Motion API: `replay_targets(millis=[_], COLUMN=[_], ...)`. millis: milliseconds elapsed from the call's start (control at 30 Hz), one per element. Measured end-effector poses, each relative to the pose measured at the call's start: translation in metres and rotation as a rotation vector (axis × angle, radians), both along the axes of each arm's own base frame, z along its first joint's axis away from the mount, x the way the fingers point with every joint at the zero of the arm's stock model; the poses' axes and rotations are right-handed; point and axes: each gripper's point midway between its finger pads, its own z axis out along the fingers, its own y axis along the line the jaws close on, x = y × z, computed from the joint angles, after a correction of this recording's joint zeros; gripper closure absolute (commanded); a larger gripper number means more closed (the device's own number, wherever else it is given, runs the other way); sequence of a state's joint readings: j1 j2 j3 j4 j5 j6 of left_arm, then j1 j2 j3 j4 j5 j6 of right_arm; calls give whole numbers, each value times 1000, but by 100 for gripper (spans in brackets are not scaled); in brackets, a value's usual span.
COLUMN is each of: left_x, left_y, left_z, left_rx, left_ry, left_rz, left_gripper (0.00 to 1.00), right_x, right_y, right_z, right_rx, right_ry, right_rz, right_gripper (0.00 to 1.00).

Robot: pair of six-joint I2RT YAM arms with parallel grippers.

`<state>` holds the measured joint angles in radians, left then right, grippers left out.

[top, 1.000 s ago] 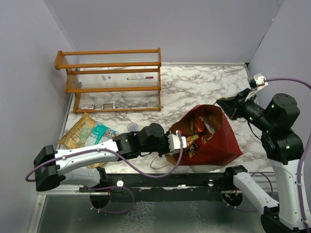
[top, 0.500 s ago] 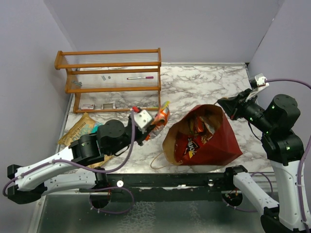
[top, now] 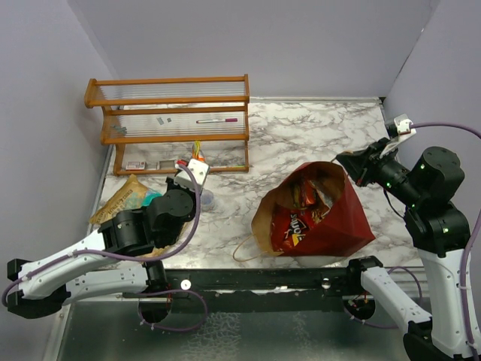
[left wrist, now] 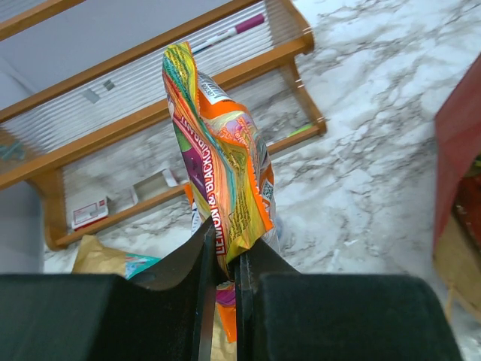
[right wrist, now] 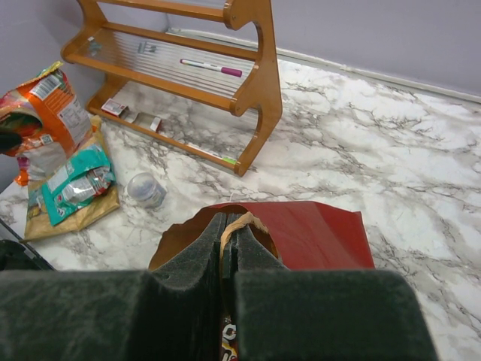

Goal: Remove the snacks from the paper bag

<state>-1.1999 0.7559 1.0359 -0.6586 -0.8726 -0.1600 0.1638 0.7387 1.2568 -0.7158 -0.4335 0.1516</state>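
The dark red paper bag lies with its mouth open toward the left, and red and orange snack packets show inside. My right gripper is shut on the bag's tan loop handle and holds the far rim up. My left gripper is shut on the lower edge of an orange, yellow and purple packet, which stands upright above the table, left of the bag and in front of the shelf. A tan packet and a teal packet lie on the table at the far left.
A wooden shelf rack with a pen and small items stands at the back left. A small clear round container sits on the marble between the packets and the bag. Purple walls close in left and right.
My left gripper has pulled the orange packet out of the bag's mouth and carried it left and back, toward the shelf. The right arm and the bag have stayed put.
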Motion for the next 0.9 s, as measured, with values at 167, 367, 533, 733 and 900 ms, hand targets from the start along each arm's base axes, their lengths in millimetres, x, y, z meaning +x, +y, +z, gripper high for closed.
replay_targets(millis=[167,367,533,733,900], left_x=[7,36,62,69,69], left_y=[16,53,105,156,183], left_z=[-25,-49,-84,-123,-139], left_rx=[96,194,293,264,206], left_ry=[-27,-2,96,208,237], left_rz=[65,251,476,667,778], left_gripper=[100,100,100,100,100], right_x=[0,0,0,-3,-3], right_y=[0,0,0,0,0], right_z=[0,0,1,1,1], right_rx=[0,1,1,2,2], right_ry=[-1,-2,-4,-9,-8], right_rz=[0,0,0,0,0], right_gripper=[98,98,98,98,98])
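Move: The left hand already grips the orange snack packet. The gold pouch it is being taken to lies about 19 cm to the left, 6 cm ahead and 29 cm below. The teal pouch on top of that is some 15 cm left and 5 cm ahead of the hand, and the clear cup is roughly 11 cm ahead and 3 cm right. From the right hand, the gold pouch is about 60 cm left, 4 cm ahead and 36 cm down. Keeping its pinch on the orange snack packet, the left hand swings left and sinks, about 18 cm across and 14 cm down, easing forward some 7 cm until past midway, towards the gold and teal pouches. The wrist turns about 45 degrees counter-clockwise and tips the fingers further down. ##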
